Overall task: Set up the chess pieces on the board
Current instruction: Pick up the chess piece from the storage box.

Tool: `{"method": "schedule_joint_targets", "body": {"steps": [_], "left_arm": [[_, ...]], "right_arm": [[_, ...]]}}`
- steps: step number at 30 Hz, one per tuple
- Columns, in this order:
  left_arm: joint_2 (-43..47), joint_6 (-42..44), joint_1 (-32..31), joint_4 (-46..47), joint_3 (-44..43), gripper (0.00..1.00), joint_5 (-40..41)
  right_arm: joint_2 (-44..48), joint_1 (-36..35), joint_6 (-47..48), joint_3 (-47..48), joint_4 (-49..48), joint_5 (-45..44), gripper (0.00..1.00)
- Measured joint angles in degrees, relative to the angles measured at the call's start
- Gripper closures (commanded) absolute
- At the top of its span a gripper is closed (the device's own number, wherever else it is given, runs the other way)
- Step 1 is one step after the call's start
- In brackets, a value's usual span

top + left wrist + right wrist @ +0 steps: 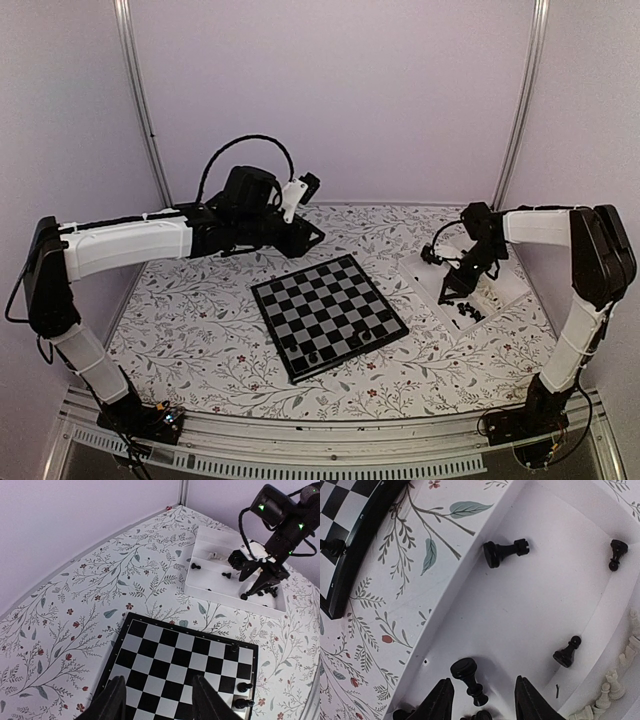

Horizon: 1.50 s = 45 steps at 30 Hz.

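Observation:
The board [328, 315] lies mid-table with a few black chess pieces [360, 338] near its front right edge. My left gripper [310, 235] hovers near the board's far edge. In the left wrist view it [160, 700] stands open and empty above the board [175, 665]. My right gripper [455, 290] reaches down into the white tray [505, 285]. In its wrist view it [482, 700] is open, and a black piece [469, 677] lies on its side between the fingers, touching neither.
On the tray floor [530, 595] a black rook [504, 552] lies tipped over, with two black pawns [566, 652] nearby. Cream-white pieces [620, 680] crowd the compartment behind a divider. The board's corner [350, 540] lies left of the tray wall.

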State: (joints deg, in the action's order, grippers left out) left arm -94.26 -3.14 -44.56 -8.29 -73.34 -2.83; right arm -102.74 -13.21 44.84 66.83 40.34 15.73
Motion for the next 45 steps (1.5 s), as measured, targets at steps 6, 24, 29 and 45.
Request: {"method": "schedule_joint_targets", "body": {"steps": [6, 24, 29, 45], "left_arm": [[-0.68, 0.04, 0.00, -0.17, -0.39, 0.53, -1.05], [-1.86, 0.09, 0.00, -0.50, -0.76, 0.53, -2.75], [-2.10, 0.09, -0.20, -0.63, -0.87, 0.53, -2.84], [-2.54, 0.13, -0.46, -1.27, -1.66, 0.55, -3.41]], "right_arm": [[-1.84, 0.11, 0.46, -0.15, 0.33, 0.02, 0.54], [-4.37, -1.29, 0.48, -0.33, -0.52, -0.13, 0.66], [-5.11, -1.73, -0.92, 0.57, -1.07, -0.15, 0.73], [-4.79, -1.57, -6.56, 0.87, 0.24, 1.36, 0.88]]}}
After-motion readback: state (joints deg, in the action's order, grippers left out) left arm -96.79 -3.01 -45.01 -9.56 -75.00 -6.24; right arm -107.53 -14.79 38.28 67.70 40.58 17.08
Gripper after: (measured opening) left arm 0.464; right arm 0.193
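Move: From the right hand, the lying black chess piece is about 1 cm back, 1 cm left and some 3 cm below, inside the storage box. At about that same depth, a black rook lies roughly 5 cm ahead and 7 cm left, a black pawn 5 cm straight ahead, and the black cluster 4 cm back and 4 cm right. The piece is about 26 cm right of the left hand, roughly level with it fore-and-aft, and 21 cm below. Sink the open right gripper about 3 cm into the storage box, easing back some 1.5 cm on the way. Once down, shift forward and left by about as much, and close the fingers until they pinch the black piece at its base end, then just begin to rise. Let the open left gripper drift slightly right and down. ##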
